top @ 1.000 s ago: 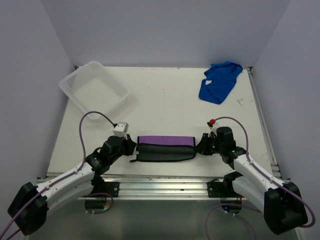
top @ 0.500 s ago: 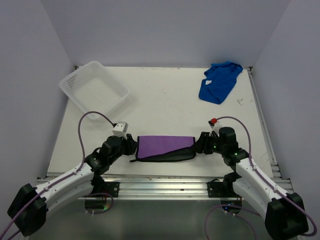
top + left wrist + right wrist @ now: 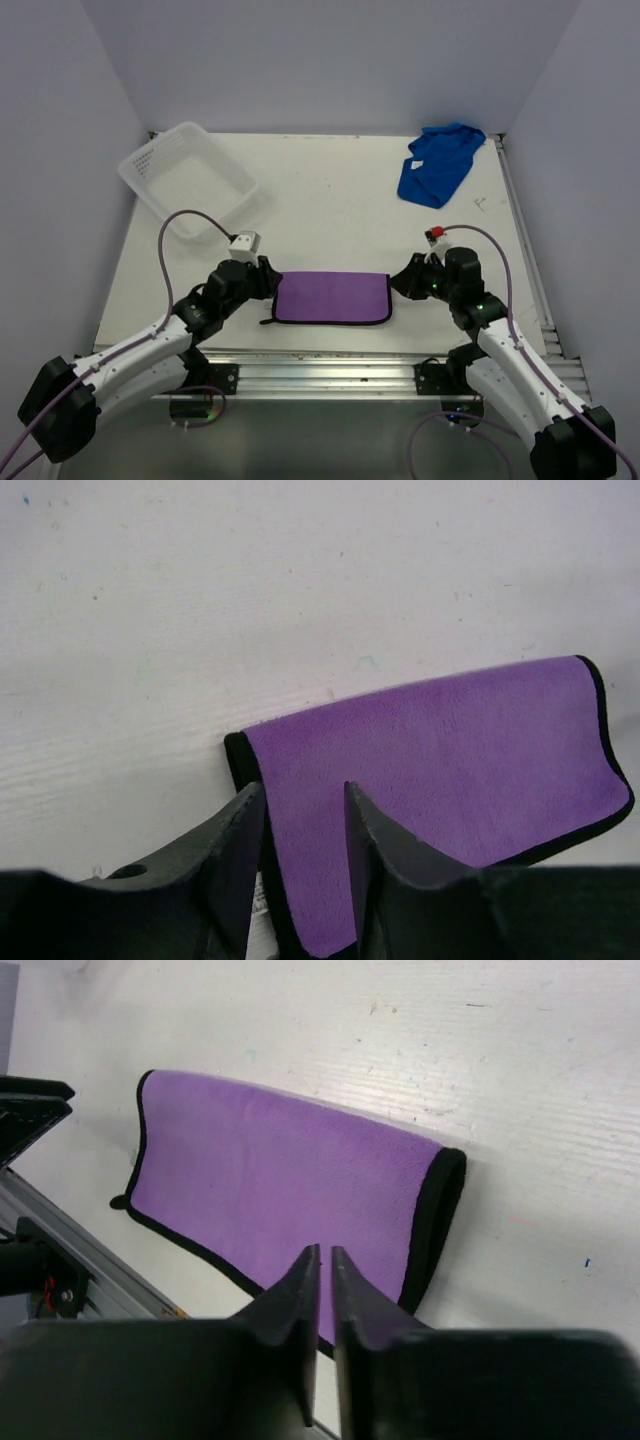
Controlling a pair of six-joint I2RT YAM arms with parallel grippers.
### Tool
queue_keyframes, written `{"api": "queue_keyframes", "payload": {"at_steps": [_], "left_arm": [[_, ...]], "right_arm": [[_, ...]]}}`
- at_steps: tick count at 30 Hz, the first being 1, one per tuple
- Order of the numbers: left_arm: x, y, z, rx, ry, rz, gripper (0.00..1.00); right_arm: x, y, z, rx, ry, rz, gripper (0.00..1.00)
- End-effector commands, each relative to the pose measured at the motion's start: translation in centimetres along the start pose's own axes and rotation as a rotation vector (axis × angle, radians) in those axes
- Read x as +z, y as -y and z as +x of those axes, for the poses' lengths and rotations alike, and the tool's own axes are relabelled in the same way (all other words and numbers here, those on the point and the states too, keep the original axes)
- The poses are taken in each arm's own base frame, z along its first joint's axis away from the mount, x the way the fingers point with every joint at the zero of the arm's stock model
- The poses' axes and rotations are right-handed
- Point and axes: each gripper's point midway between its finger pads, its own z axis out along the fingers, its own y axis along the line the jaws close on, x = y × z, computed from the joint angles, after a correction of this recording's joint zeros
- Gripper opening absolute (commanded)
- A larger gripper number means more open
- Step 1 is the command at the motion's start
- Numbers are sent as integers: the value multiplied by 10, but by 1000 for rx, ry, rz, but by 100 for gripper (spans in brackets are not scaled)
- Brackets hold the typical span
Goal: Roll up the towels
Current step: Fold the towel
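The purple towel [image 3: 332,298] lies flat as a folded, black-edged rectangle near the table's front edge. My left gripper [image 3: 266,284] hovers at its left end. In the left wrist view that gripper [image 3: 302,792] stands open over the towel's black edge [image 3: 236,755], holding nothing. My right gripper [image 3: 404,284] is at the towel's right end. In the right wrist view it [image 3: 321,1252] shows only a thin slit between its jaws, above the purple towel [image 3: 270,1175], with nothing in them. The blue towel [image 3: 438,163] lies crumpled at the back right.
A white plastic basket [image 3: 188,180] sits at the back left corner, tilted to the table edges. A metal rail [image 3: 320,365] runs along the front edge between the arm bases. White walls close in the table on three sides.
Both grippers let go of the purple towel's ends. Its raised dark fold has settled flat, so the whole top now shows purple. Both wrists shifted slightly toward the back.
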Motion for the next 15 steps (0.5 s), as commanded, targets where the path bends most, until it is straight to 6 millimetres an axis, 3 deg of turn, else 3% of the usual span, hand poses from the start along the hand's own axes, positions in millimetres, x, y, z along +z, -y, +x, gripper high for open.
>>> {"api": "queue_keyframes", "payload": {"at_steps": [1, 2, 4, 5, 9, 15], "left_arm": [[3, 24, -34, -2, 73, 65, 39], [5, 29, -37, -6, 84, 85, 27], [11, 35, -32, -10, 57, 107, 13], [13, 38, -34, -17, 64, 122, 0], [21, 39, -19, -32, 32, 143, 0], [31, 35, -8, -31, -2, 123, 0]], "right_arm": [[5, -5, -29, 79, 54, 37, 7], [13, -3, -32, 104, 34, 49, 5], [22, -7, -36, 142, 17, 32, 1], [26, -10, -40, 150, 15, 21, 1], [46, -4, -39, 198, -31, 40, 0], [58, 14, -38, 217, -57, 125, 0]]}}
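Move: The purple towel lies folded between my hands, its middle about 12 cm to the right of my left hand and level with it, some 7 cm lower. The towel's far left corner is about 6 cm straight ahead of that hand; the dark loop is 6 cm back and 3 cm left. From my right hand the towel's middle is about 12 cm left, level, 8 cm below; the far right corner is some 6 cm straight ahead. I close both empty grippers fully as I go in towards the purple towel. My right hand reaches forward about 5 cm towards the far right corner and then sinks nearly 3 cm, tipping its fingers down some 15 degrees; my left hand slides about 3 cm to the right over the left edge, easing forward, up a touch and down again. No contact with the cloth can be seen. ##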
